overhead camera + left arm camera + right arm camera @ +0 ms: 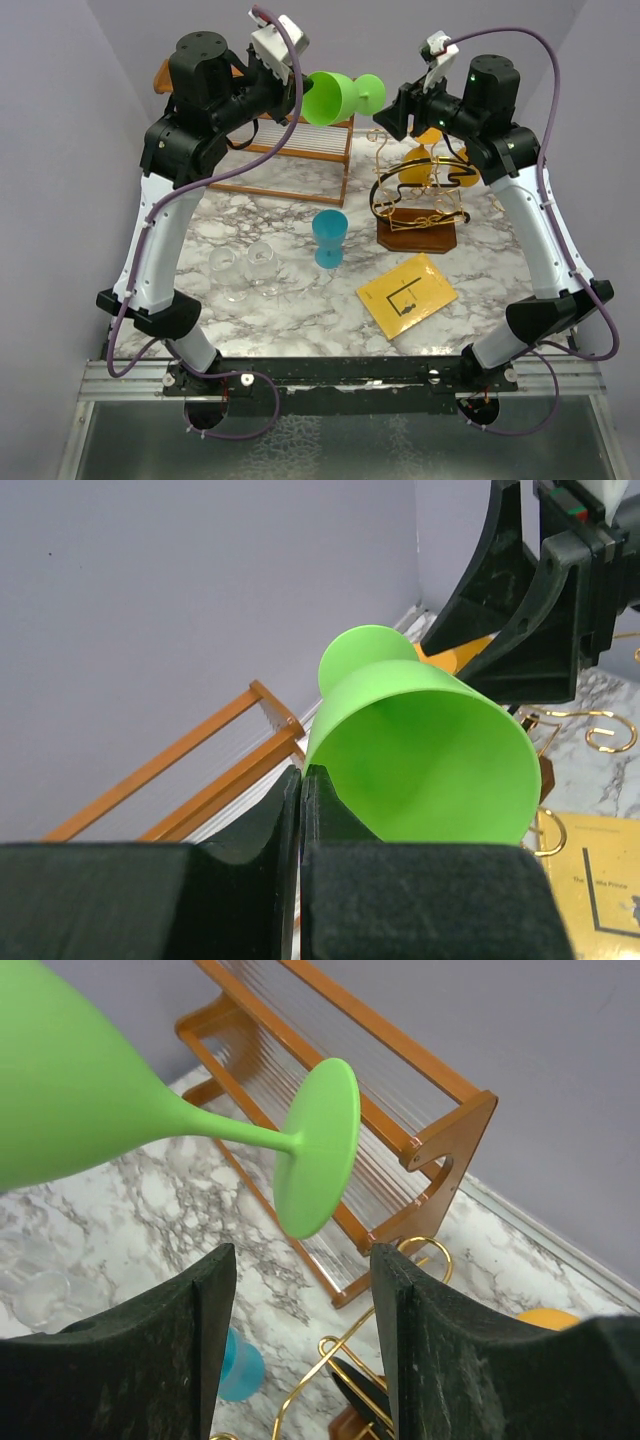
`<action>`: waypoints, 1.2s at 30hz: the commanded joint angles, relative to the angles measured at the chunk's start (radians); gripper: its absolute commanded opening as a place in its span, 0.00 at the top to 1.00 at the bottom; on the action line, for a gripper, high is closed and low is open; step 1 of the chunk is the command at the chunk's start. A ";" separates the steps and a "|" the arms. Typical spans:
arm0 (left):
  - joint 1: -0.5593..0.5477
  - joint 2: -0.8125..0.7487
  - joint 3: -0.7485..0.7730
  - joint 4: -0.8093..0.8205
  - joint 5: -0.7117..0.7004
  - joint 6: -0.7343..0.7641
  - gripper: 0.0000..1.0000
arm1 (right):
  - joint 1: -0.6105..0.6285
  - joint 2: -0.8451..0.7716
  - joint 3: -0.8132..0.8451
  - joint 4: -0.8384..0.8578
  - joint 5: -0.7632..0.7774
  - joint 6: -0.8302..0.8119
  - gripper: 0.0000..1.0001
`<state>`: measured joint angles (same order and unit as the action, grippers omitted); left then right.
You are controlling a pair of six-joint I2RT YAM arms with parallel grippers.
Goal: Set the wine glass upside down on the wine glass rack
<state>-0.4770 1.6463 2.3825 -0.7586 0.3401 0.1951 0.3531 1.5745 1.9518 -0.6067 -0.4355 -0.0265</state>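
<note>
A green wine glass (335,97) lies sideways in the air, its foot pointing right. My left gripper (298,95) is shut on its rim; the left wrist view shows the fingers pinching the rim (303,775) with the bowl (420,750) beyond. My right gripper (392,115) is open and empty, just right of the foot. In the right wrist view (300,1260) the foot (318,1145) hangs just above the gap between its fingers. The wine glass rack (420,205), gold wire on a dark wooden base, stands below the right gripper with an orange glass (418,165) on it.
An orange-brown slatted shelf (290,160) stands at the back left. A teal glass (329,238) stands mid-table, two clear glasses (248,264) to its left. A yellow booklet (407,294) lies in front of the rack. Purple walls close the back and sides.
</note>
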 commanded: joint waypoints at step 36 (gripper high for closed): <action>0.002 0.014 0.016 0.086 0.093 -0.135 1.00 | -0.094 0.034 -0.057 0.187 -0.224 0.440 0.81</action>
<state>-0.4770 1.6627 2.3924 -0.7109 0.4042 0.0750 0.2665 1.5951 1.9007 -0.4576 -0.6216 0.3908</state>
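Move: The left hand still grips the green wine glass by its rim; the foot lies about 14 cm to its right, 4 cm farther out and 6 cm lower, beside the right gripper. From the empty right hand that foot is about 4 cm left, 2 cm ahead and 3 cm above. The gold glass rack stands some 11 cm to its right, level ahead and 28 cm below; the blue glass is about 12 cm left, 4 cm back and 36 cm below. Turning almost on the spot, the right wrist twists and tips some 25 degrees, raising its left side and tilting its fingers down, while the hand rises about 1 cm. Its fingers draw in from half open to about a quarter around the green glass's foot edge. The left hand keeps its pinch on the rim and eases the foot about 1.5 cm right towards them. ##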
